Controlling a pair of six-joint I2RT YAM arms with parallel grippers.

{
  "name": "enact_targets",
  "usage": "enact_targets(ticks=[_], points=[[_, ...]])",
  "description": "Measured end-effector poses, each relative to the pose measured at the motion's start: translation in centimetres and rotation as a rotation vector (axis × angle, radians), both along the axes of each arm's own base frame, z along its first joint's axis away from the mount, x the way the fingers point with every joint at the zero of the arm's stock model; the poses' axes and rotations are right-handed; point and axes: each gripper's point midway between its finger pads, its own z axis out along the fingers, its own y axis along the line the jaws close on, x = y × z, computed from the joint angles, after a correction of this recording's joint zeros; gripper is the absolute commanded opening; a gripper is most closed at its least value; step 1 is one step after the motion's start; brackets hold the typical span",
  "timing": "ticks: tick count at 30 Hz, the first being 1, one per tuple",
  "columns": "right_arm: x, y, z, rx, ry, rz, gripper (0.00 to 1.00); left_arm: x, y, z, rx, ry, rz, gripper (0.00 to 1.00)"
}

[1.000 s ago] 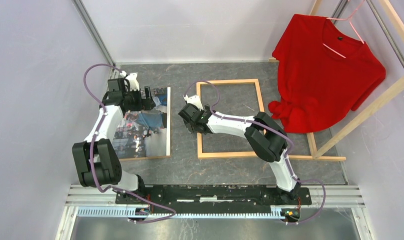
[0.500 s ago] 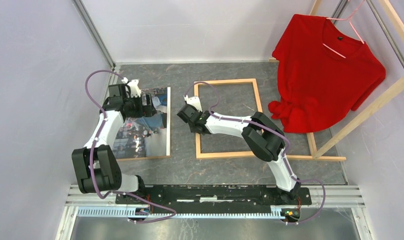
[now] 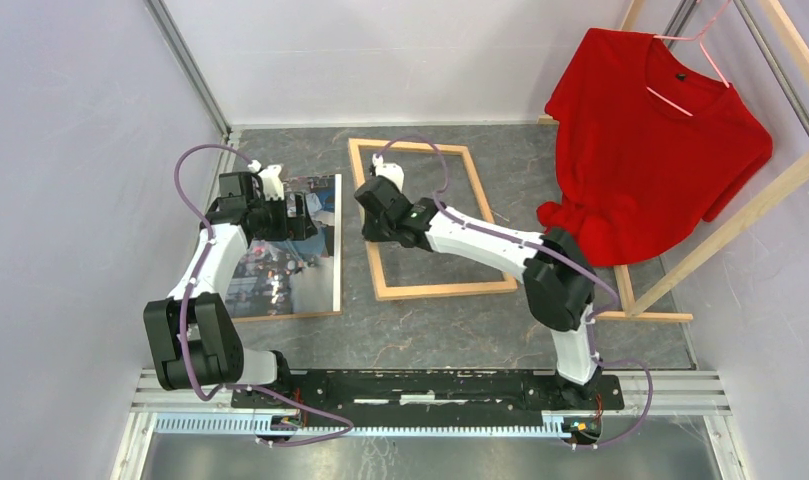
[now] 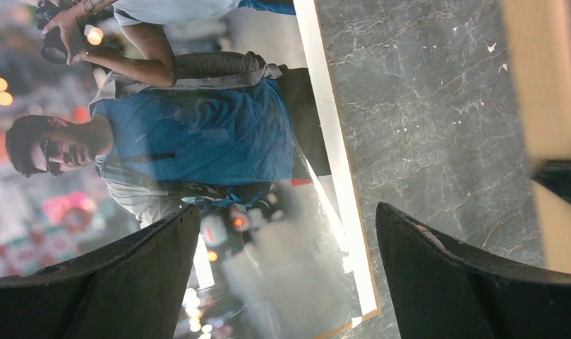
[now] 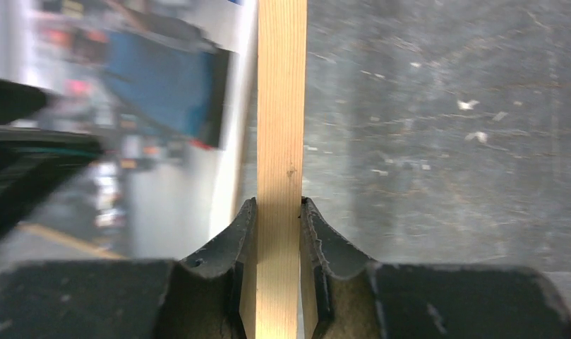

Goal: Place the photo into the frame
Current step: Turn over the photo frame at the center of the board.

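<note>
The photo [image 3: 280,270], a white-edged print of people in blue, lies flat on the grey floor at the left, on a brown-edged backing. My left gripper [image 3: 305,212] hovers open over its far right part; in the left wrist view the fingers straddle the photo's [image 4: 197,134] white edge with nothing between them [image 4: 288,212]. The frame [image 3: 445,290], light wood, is held raised and skewed just right of the photo. My right gripper [image 3: 368,226] is shut on its left rail [image 5: 281,106], both pads pressed against the wood [image 5: 279,205]. The photo [image 5: 162,92] shows blurred beside that rail.
A red T-shirt [image 3: 660,140] hangs on a wooden-beam rack at the right, whose base beam [image 3: 650,315] lies on the floor near the frame's near right corner. Pale walls close in left and back. A metal rail [image 3: 430,385] carries both arm bases.
My right gripper has shut on the frame's left rail and lifted the frame leftward toward the photo, turning it askew. My left gripper has shifted slightly toward the photo's near edge, still open.
</note>
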Motion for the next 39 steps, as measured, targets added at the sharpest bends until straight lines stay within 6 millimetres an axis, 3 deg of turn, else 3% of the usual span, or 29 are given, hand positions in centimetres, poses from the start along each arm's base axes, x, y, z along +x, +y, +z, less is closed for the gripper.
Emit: enact_targets(ticks=[4, 9, 13, 15, 23, 24, 28, 30, 33, 39], points=[[-0.7, 2.3, 6.9, 0.23, -0.004, 0.009, 0.0, -0.4, -0.2, -0.1, -0.005, 0.012, -0.011, 1.0], [-2.4, 4.2, 14.1, 0.499, 0.02, 0.034, 0.0, -1.0, -0.6, 0.7, -0.023, 0.005, -0.025, 1.0], [-3.6, 5.3, 18.1, 0.692, 0.048, 0.06, 0.0, -1.0, -1.1, 3.1, -0.039, -0.054, -0.045, 1.0], [-4.3, 5.4, 19.0, 0.77, 0.07, 0.068, 0.0, -0.5, -1.3, 5.2, -0.042, -0.112, -0.056, 1.0], [-5.5, 5.8, 19.6, 0.986, 0.181, 0.106, 0.01, 0.1, -1.8, 8.5, -0.074, -0.19, -0.053, 1.0], [-5.7, 5.9, 19.7, 1.004, 0.193, 0.113, 0.05, 0.2, -1.8, 8.6, -0.077, -0.193, -0.048, 1.0], [-5.8, 6.1, 20.5, 1.056, 0.219, 0.141, 0.4, 0.7, -1.9, 9.2, -0.101, -0.204, -0.022, 1.0], [-6.0, 6.2, 20.6, 1.057, 0.231, 0.157, 0.5, 1.0, -2.1, 9.5, -0.11, -0.216, -0.011, 1.0], [-5.7, 6.7, 20.9, 1.02, 0.233, 0.184, 0.63, 1.9, -2.4, 10.3, -0.116, -0.242, 0.001, 1.0], [-4.0, 6.1, 21.5, 0.854, 0.169, 0.226, 0.74, 4.0, -4.4, 11.7, -0.103, -0.302, -0.005, 1.0]])
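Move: The right hand already grips the frame's left bar, lifted about 9 cm. The frame's right bar lies about 24 cm to its right, 2 cm ahead and 9 cm lower; the left gripper waits about 15 cm to its left, level with it. From the left hand, that held bar is about 15 cm to the right and 1 cm ahead at about the same height; the photo's middle is 3 cm left, 4 cm back and 10 cm below. Upward, quickly, the right hand swings the held bar over 20 cm, drifting left and back about 6 cm each and rolling some 60 degrees with its left side rising; it then eases slightly forward and rolls partly back while its fingers open around the bar. The left hand, still open, rises about 12 cm, its fingers tipping up, then goes forward and right, closing the sideways gap to the bar. ##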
